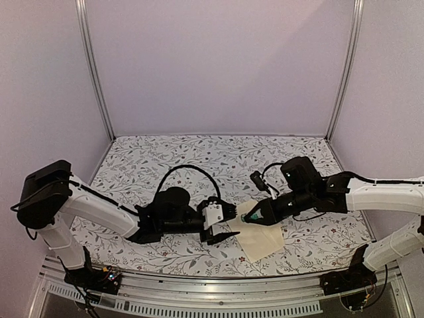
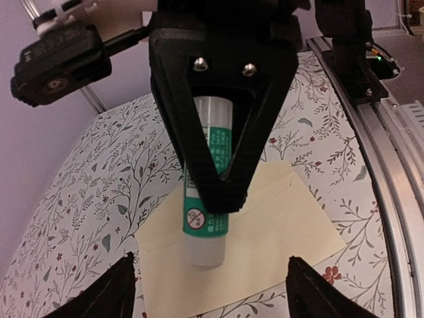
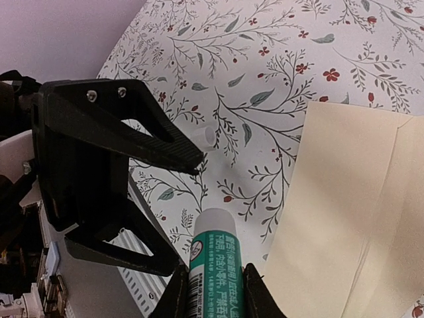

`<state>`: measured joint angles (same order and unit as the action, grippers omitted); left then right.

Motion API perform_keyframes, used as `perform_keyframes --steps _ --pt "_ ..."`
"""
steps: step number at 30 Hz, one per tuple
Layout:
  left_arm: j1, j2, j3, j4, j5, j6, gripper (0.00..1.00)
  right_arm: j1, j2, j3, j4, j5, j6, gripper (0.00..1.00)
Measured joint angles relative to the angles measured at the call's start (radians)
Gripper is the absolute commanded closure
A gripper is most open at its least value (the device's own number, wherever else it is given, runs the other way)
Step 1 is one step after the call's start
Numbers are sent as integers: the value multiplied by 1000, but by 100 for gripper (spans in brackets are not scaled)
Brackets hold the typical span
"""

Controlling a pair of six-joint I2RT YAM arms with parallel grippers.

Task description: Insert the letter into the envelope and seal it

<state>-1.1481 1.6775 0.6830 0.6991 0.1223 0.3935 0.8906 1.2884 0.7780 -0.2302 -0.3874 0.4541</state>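
The cream envelope (image 1: 262, 237) (image 2: 285, 232) (image 3: 358, 199) lies flat on the floral table, near the front centre. The letter is out of view. My right gripper (image 1: 257, 216) (image 3: 215, 288) is shut on a green-labelled glue stick (image 1: 249, 217) (image 2: 207, 199) (image 3: 213, 258), whose white end points left, well above the envelope's left part. My left gripper (image 1: 229, 222) (image 2: 209, 291) (image 3: 180, 212) faces that white end with its jaws spread wide and nothing between them. Its fingertips (image 2: 122, 285) sit on either side of the stick's end, apart from it.
A small white cap-like piece (image 3: 207, 137) lies on the floral cloth just beyond the left gripper's upper finger. The metal rail of the table's near edge (image 2: 391, 172) runs close to the envelope. Frame posts (image 1: 93, 66) stand at the back corners.
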Motion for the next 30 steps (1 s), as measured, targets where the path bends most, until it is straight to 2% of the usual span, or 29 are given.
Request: perform_keyframes --steps 7,10,14,16,17,18,19,21,22,23,26,30 --pt "-6 53 45 13 19 2 50 26 59 38 18 -23 3 100" --pt "-9 61 56 14 23 -1 70 26 62 51 21 -35 9 100" --pt "-11 64 68 6 0 0 84 27 69 56 15 -49 21 100" --pt "-11 69 72 1 -6 5 96 27 72 56 11 -50 26 100" --pt "-12 71 73 0 -8 3 100 27 74 56 10 -51 28 100" --pt "-13 72 75 -3 -10 0 100 27 75 56 9 -51 29 100" --pt "-14 73 75 -4 -13 0 100 26 75 56 7 -51 31 93" --pt "-17 73 75 -5 -18 0 100 26 75 56 6 -53 34 64" --pt "-18 73 75 -5 -19 0 100 26 75 56 6 -54 36 54" --pt "-18 72 75 -4 -19 -1 100 26 75 56 6 -55 38 49" --pt "-23 72 75 -4 -19 -5 100 28 75 68 12 -60 42 40" --pt "-25 52 73 -4 -6 -26 100 32 46 85 15 -56 26 39"
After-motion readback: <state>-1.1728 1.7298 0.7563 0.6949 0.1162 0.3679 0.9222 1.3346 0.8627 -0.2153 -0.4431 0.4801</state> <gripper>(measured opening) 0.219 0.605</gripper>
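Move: The glue stick, held in the right fingers with its near end already close to the open left fingertips, has its middle about 6 cm to the left hand's right and 1 cm ahead, roughly level. The envelope lies some 12 cm below, about 8 cm right and 2 cm ahead of the left hand; the cap is on the table about 10 cm left and 2 cm ahead. From the right hand, the left gripper that is to receive the stick is about 8 cm to the left, level. Rightward by about 2 cm, the left hand brings its open fingers around the protruding end of the glue stick and closes on it, while the right hand carries the stick some 2 cm left to meet them. Both then hold nearly still, gripping together, until the right fingers open and that hand starts to rise, about 2 cm. ##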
